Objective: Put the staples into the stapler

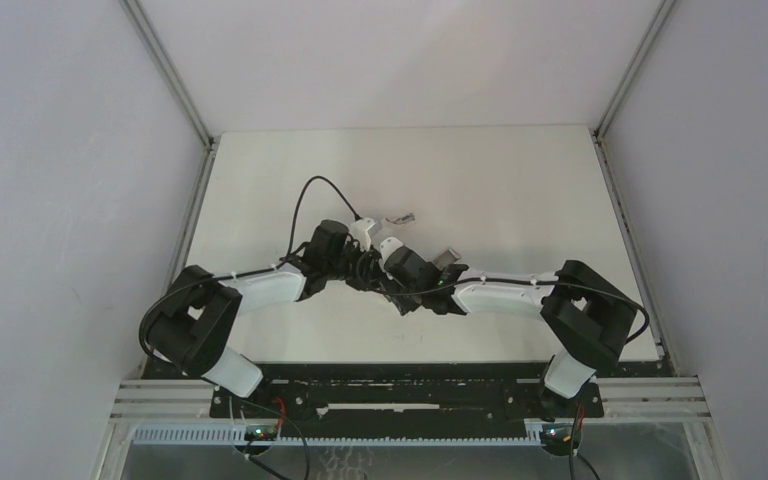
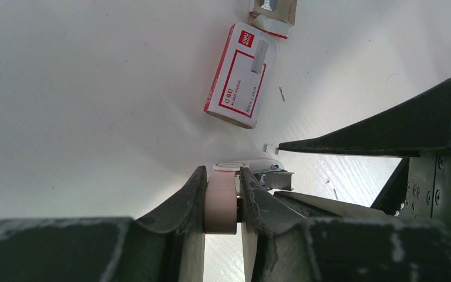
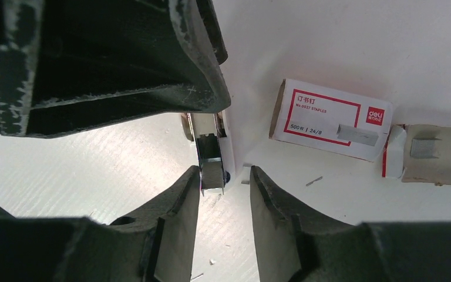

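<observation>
My left gripper (image 2: 222, 171) is shut on the pale pink stapler (image 2: 220, 202) and holds it just above the table. The stapler's metal channel (image 3: 210, 154) juts out, with a grey ribbed strip of staples (image 3: 212, 176) lying in its end. Around that end my right gripper (image 3: 224, 170) stands open; its left finger is close beside the strip and its right finger is apart from it. Beyond them lies the red-and-white staple box (image 3: 329, 120), with its tan tray (image 3: 440, 158) slid out and another strip (image 3: 426, 148) in it.
Both arms meet over the middle of the white table (image 1: 520, 180), with grey walls on three sides. Loose single staples (image 3: 313, 181) lie scattered on the table near the box. A black cable (image 1: 305, 200) loops up over the left arm.
</observation>
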You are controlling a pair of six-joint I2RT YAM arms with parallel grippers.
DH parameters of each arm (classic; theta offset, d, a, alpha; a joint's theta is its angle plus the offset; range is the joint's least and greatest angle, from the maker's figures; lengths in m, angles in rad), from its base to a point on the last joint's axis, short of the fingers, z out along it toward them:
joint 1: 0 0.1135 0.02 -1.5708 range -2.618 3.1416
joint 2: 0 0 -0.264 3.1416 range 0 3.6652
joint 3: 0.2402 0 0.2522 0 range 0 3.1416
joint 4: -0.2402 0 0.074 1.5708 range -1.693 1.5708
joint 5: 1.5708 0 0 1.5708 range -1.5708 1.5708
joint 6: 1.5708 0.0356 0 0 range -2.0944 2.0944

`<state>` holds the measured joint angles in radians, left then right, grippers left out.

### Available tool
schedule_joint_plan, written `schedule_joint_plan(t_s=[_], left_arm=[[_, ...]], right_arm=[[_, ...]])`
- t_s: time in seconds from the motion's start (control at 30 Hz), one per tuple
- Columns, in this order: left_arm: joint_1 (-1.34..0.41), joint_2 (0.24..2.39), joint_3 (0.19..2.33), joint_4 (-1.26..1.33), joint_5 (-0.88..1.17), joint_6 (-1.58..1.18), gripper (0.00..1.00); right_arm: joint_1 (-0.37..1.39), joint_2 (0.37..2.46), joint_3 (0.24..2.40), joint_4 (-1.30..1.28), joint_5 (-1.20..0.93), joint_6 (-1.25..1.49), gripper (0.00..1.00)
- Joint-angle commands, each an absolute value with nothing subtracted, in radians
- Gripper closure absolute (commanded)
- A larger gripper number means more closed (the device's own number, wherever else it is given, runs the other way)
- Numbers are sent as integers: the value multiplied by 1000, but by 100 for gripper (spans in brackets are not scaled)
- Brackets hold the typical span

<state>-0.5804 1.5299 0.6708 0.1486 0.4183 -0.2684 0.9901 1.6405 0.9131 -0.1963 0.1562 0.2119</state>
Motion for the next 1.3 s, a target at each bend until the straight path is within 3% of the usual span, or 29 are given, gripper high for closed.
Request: schedule_joint_plan(t_s=[0.0,0.67,1.27], left_arm=[[-592,1559,685,79,435,-256,83],[-591,1559,687,78,435,-255,83],[-591,1565,692,73,436,-255,83]], right_arm=[[1002,1641,946,-182,167,193,65],[1013,1655,944,-169,170,190,80],[1013,1663,874,-20,217,195,85]])
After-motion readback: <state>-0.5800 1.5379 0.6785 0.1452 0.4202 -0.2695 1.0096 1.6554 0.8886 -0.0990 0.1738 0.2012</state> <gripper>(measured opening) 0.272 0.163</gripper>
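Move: The staple strip sits at the open rear end of the stapler's channel, between the right hand's parted fingertips, within about 1 cm of its hand point. The stapler body lies some 3 cm ahead and 2 cm left of that hand. On the table, 2–3 cm lower, are a loose staple bit 2 cm ahead and 1 cm right, the staple box about 6 cm ahead and 4 cm right, and the opened tray roughly 9 cm ahead and 9 cm right. From the left hand, the strip is about 3 cm back, 2 cm right and 2 cm lower. The right hand first closes its fingers from either side onto the staple strip, easing back barely half a centimetre at an almost unchanged height, until the tips pinch the strip. Keeping that pinch, it then turns to travel left and forward about 1 cm each way, pushing the strip along the channel into the stapler, while the left hand stays in place and keeps its grip on the stapler. ##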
